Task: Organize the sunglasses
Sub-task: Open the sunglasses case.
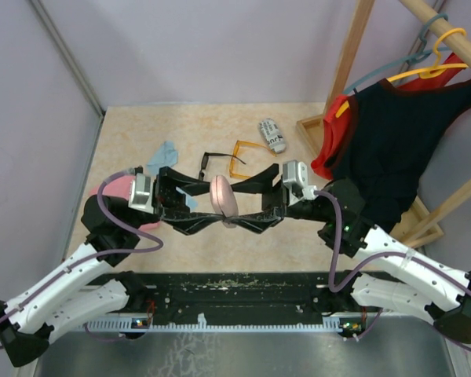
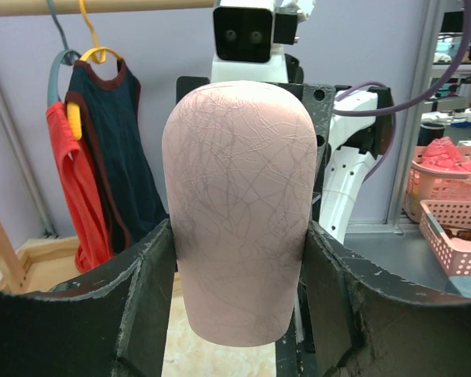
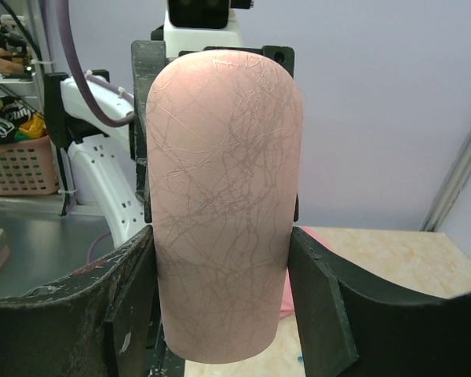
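Two pairs of sunglasses lie on the table beyond the arms: an orange translucent pair [image 1: 243, 157] and, to its left, a black-framed pair [image 1: 212, 162]. Neither is held. In front of them a pink oblong case [image 1: 223, 199] hangs between both grippers. My left gripper [image 1: 210, 206] is shut on its left end and my right gripper [image 1: 242, 206] on its right end. In the left wrist view the pink case [image 2: 239, 196] fills the gap of the left gripper [image 2: 239, 263], both fingers touching it. The right wrist view shows the same case [image 3: 220, 188] clamped in the right gripper [image 3: 220, 271].
A black-and-white printed case [image 1: 272, 135] lies at the back right of the sunglasses. A blue cloth [image 1: 163, 154] and a pink cloth [image 1: 118, 192] lie at the left. A wooden clothes rack [image 1: 353, 71] with red and dark garments [image 1: 385, 133] stands at the right.
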`<state>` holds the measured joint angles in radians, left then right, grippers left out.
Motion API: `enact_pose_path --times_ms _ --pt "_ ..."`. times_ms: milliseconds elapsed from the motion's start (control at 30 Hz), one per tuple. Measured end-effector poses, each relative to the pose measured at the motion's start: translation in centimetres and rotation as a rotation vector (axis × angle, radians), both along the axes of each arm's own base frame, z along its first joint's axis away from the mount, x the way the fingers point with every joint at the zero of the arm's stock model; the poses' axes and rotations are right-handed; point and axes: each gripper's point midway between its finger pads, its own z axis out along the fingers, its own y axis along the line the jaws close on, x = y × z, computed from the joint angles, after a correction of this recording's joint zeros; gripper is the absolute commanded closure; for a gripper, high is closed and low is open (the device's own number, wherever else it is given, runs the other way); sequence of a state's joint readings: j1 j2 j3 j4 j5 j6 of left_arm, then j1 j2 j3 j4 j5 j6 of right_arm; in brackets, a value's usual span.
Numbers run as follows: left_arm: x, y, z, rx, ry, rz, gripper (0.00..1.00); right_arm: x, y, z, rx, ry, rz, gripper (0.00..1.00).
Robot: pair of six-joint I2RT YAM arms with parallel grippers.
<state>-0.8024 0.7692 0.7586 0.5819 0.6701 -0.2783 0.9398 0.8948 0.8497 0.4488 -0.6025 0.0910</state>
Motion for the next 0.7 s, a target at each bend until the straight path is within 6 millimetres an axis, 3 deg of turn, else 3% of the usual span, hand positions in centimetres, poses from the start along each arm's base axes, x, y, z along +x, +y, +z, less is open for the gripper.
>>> enact_pose_path --times_ms 233,400,600,700 --pt "2.0 0.3 -0.4 0.022 0.041 0.114 0.94 2.1 -0.3 -0.5 -0.011 0.055 -0.118 0.99" --pt "4.2 0.5 -0.7 0.053 0.073 0.230 1.00 4.2 -0.6 -0.9 -0.015 0.096 -0.233 0.88" --pt "7.2 0.8 -1.6 0.099 0.119 0.373 1.00 6.8 -1.1 -1.8 -0.046 0.152 -0.368 0.68" --pt "8.4 1.0 -2.2 0.118 0.138 0.435 1.00 7.8 -1.2 -2.4 -0.066 0.171 -0.417 0.64"
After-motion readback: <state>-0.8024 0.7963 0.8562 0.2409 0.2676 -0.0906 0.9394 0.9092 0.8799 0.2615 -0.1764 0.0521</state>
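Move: The pink sunglasses case hangs upright and shut between the grippers, its middle about 1 cm to the right of the left hand, level with it and neither ahead nor behind, and likewise 1 cm to the left of the right hand. Roughly 40 cm below the left hand, on the table, lie the black glasses, some 31 cm ahead and 3 cm left, and the orange glasses, some 34 cm ahead and 8 cm right. Swing the two shells of the sunglasses case apart: keep each gripper clamped on its own side and carry both hands forward together about 8 cm, sinking some 2 cm, while turning the left wrist counter-clockwise and the right wrist clockwise by some 25 degrees each, so both sets of fingers angle forward. ##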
